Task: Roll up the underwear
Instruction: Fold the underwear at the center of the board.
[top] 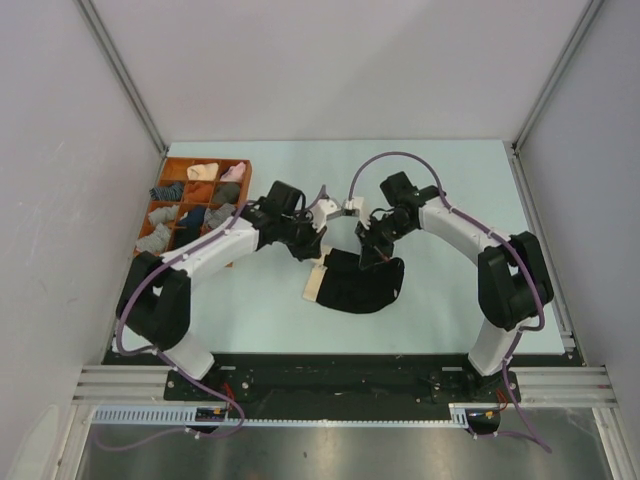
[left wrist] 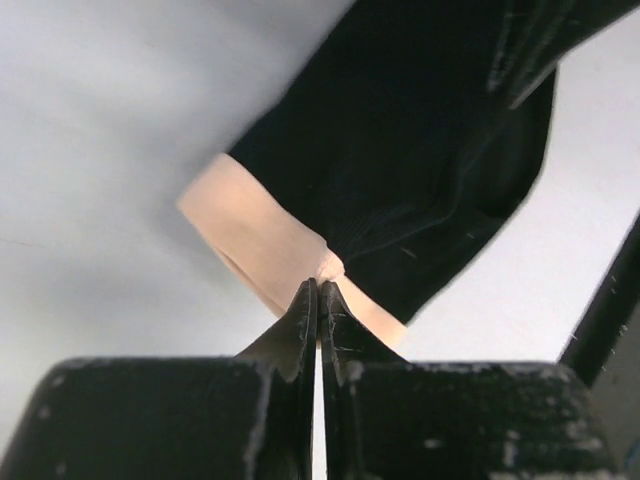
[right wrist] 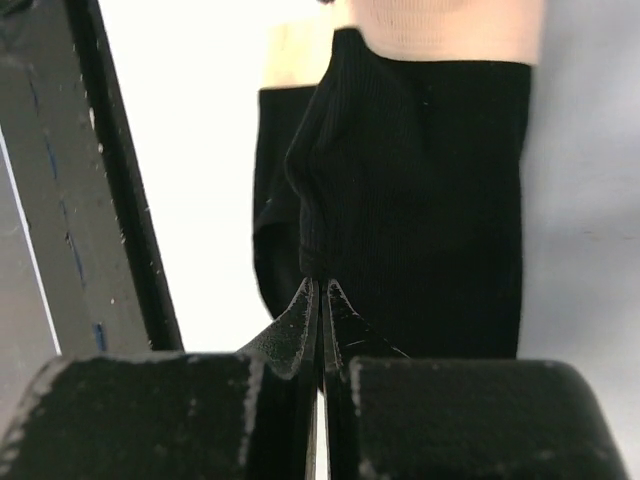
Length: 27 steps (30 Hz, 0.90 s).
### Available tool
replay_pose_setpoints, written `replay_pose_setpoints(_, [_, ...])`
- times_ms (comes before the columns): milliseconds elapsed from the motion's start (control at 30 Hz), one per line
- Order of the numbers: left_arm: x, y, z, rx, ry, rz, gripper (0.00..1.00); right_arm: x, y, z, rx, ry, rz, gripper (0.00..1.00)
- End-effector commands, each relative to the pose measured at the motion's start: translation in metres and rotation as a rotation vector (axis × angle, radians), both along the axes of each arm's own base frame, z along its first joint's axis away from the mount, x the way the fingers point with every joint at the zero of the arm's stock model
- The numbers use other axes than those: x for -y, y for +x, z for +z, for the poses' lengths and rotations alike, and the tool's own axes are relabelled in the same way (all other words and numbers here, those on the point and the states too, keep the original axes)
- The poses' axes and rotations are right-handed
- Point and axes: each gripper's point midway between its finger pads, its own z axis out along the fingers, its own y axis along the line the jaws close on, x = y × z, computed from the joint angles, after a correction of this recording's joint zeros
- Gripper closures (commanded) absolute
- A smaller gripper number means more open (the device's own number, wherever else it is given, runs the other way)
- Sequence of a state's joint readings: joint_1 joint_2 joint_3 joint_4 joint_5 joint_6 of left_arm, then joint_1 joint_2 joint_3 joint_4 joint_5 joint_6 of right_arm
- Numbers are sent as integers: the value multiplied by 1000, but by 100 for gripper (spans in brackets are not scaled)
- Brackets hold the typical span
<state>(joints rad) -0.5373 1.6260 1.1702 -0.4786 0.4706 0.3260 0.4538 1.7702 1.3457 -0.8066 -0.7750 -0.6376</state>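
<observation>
The underwear (top: 362, 283) is black fabric with a cream-beige band (top: 315, 284), lying mid-table between the two arms. My left gripper (top: 318, 252) is at its far left corner. In the left wrist view the left gripper (left wrist: 320, 283) is shut, pinching the cream band (left wrist: 250, 225), and the black cloth (left wrist: 420, 150) spreads beyond it. My right gripper (top: 372, 256) is at the upper edge. In the right wrist view the right gripper (right wrist: 322, 282) is shut on a fold of the black fabric (right wrist: 420, 200). The cream band (right wrist: 440, 25) shows at the top.
An orange-brown compartment tray (top: 170, 162) stands at the far left of the table, with several small rolled bundles (top: 203, 172) in grey, navy, pink and cream. Grey walls close in both sides. A white cable connector (top: 350, 206) hangs between the two wrists.
</observation>
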Motion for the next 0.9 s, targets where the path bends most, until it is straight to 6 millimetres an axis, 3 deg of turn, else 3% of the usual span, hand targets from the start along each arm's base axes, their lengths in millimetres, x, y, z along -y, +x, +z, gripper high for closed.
replay_pose_setpoints(0, [0,-28,0,-4,23,-12,100,2,-21,-3,12,-35,45,100])
replay_pose_setpoints(167, [-4,-48,-14,-69,64,14,100,3,-27,-13,-3,-60,52,100])
replay_pose_setpoints(567, [-8,-64,-42,-134,122,49,100,-6,-56,-34,-67,-103,148,100])
replay_pose_setpoints(867, [-8,-70,-60,-208,157,60,98,-7,-66,-55,-116,-154,175,100])
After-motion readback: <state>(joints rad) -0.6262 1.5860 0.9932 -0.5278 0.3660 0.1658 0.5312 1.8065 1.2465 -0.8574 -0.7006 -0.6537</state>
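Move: Both hands already pinch the far edge of the underwear, held up and partly folded over. From the left hand, the near waistband corner lies about 7 cm back, 2 cm left and 8 cm below; the box of rolled clothes is some 19 cm ahead and 30 cm left. From the right hand, the near right corner lies about 8 cm back, 5 cm right and 8 cm below. Both hands keep their pinch and lower the far edge back and down, about 5–7 cm, towards the near edge. ##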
